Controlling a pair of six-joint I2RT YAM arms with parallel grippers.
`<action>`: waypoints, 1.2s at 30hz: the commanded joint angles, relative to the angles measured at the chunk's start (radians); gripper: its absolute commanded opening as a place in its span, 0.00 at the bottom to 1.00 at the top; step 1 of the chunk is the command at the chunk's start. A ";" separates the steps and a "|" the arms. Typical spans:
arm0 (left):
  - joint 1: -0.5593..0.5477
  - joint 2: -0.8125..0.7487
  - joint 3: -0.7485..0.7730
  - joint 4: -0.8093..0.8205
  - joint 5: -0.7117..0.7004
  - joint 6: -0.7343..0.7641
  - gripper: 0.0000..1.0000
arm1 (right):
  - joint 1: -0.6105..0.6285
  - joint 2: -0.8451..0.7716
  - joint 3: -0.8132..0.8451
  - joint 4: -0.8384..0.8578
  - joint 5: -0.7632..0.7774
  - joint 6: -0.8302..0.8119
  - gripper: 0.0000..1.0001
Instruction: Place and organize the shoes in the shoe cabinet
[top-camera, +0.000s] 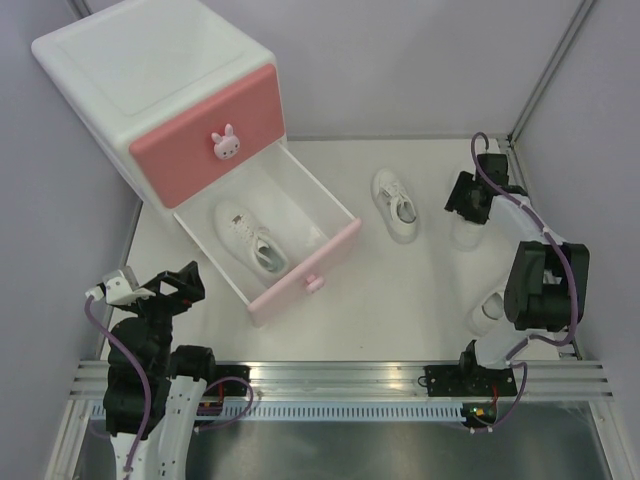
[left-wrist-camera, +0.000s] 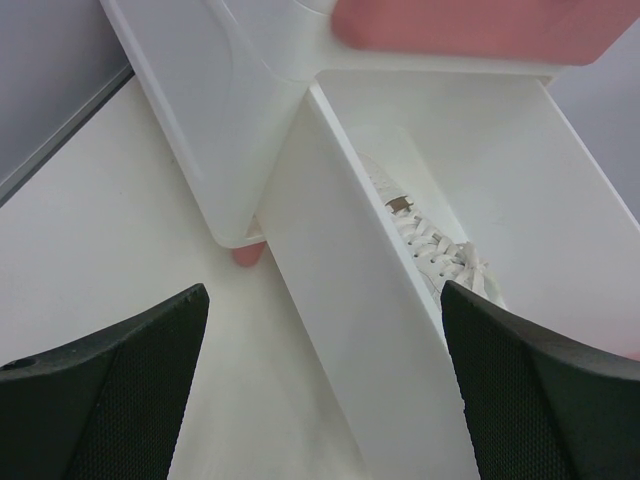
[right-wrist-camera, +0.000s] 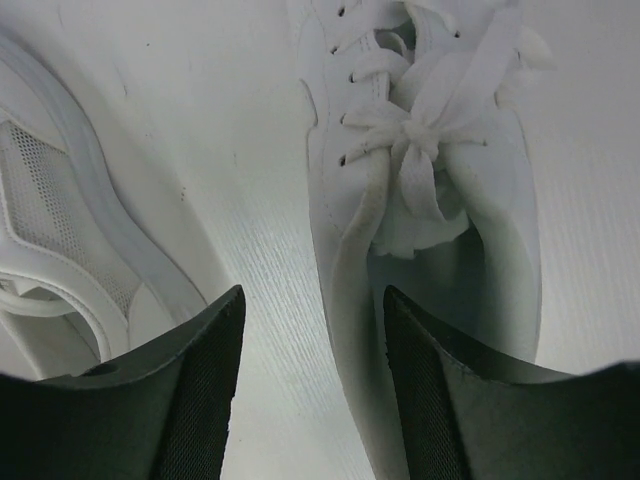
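The shoe cabinet (top-camera: 150, 70) stands at the back left, its lower drawer (top-camera: 305, 272) pulled out. One white shoe (top-camera: 250, 238) lies inside it, also seen in the left wrist view as the shoe (left-wrist-camera: 440, 250). A second shoe (top-camera: 395, 205) lies on the table to the right of the drawer. My right gripper (top-camera: 468, 203) hangs over a third shoe (top-camera: 463, 236). In the right wrist view the gripper (right-wrist-camera: 312, 295) is open and straddles that shoe's (right-wrist-camera: 440, 130) side wall, one finger inside its opening. My left gripper (top-camera: 165, 283) is open beside the drawer's left wall (left-wrist-camera: 350, 330).
A further white shoe (top-camera: 490, 310) lies near the right arm's base. Another shoe (right-wrist-camera: 60, 230) fills the left edge of the right wrist view. Grey walls close in on both sides. The cabinet's pink foot (left-wrist-camera: 250, 253) rests on the table by the drawer.
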 joint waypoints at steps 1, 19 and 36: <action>0.007 -0.044 -0.005 0.029 0.027 0.013 1.00 | -0.003 0.054 0.041 0.029 -0.006 -0.008 0.62; 0.029 -0.030 -0.010 0.036 0.048 0.019 1.00 | -0.009 0.089 0.064 0.031 0.056 -0.074 0.01; 0.041 -0.036 -0.018 0.042 0.039 0.016 1.00 | 0.078 -0.302 0.109 -0.106 0.007 -0.146 0.01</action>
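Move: The shoe I'm after lies just under my right hand, its middle about 2 cm ahead, 3 cm to the right and 5 cm below; my half-closed fingers are over the left wall of its opening. Another shoe lies about 13 cm to this hand's left and 2 cm ahead, and a third some 22 cm back and 6 cm to the right. From my left hand, the shoe aimed at is roughly 27 cm ahead, 55 cm to the right and 21 cm below. I sink my right hand a little over 3 cm, easing slightly forward and right, so one finger goes into the shoe's opening and the other stays outside. There I close and pinch the left wall of the collar beside the laces, then lift about 11 cm while drawing back some 4 cm and slightly left, fingers tipping up about 10 degrees. ##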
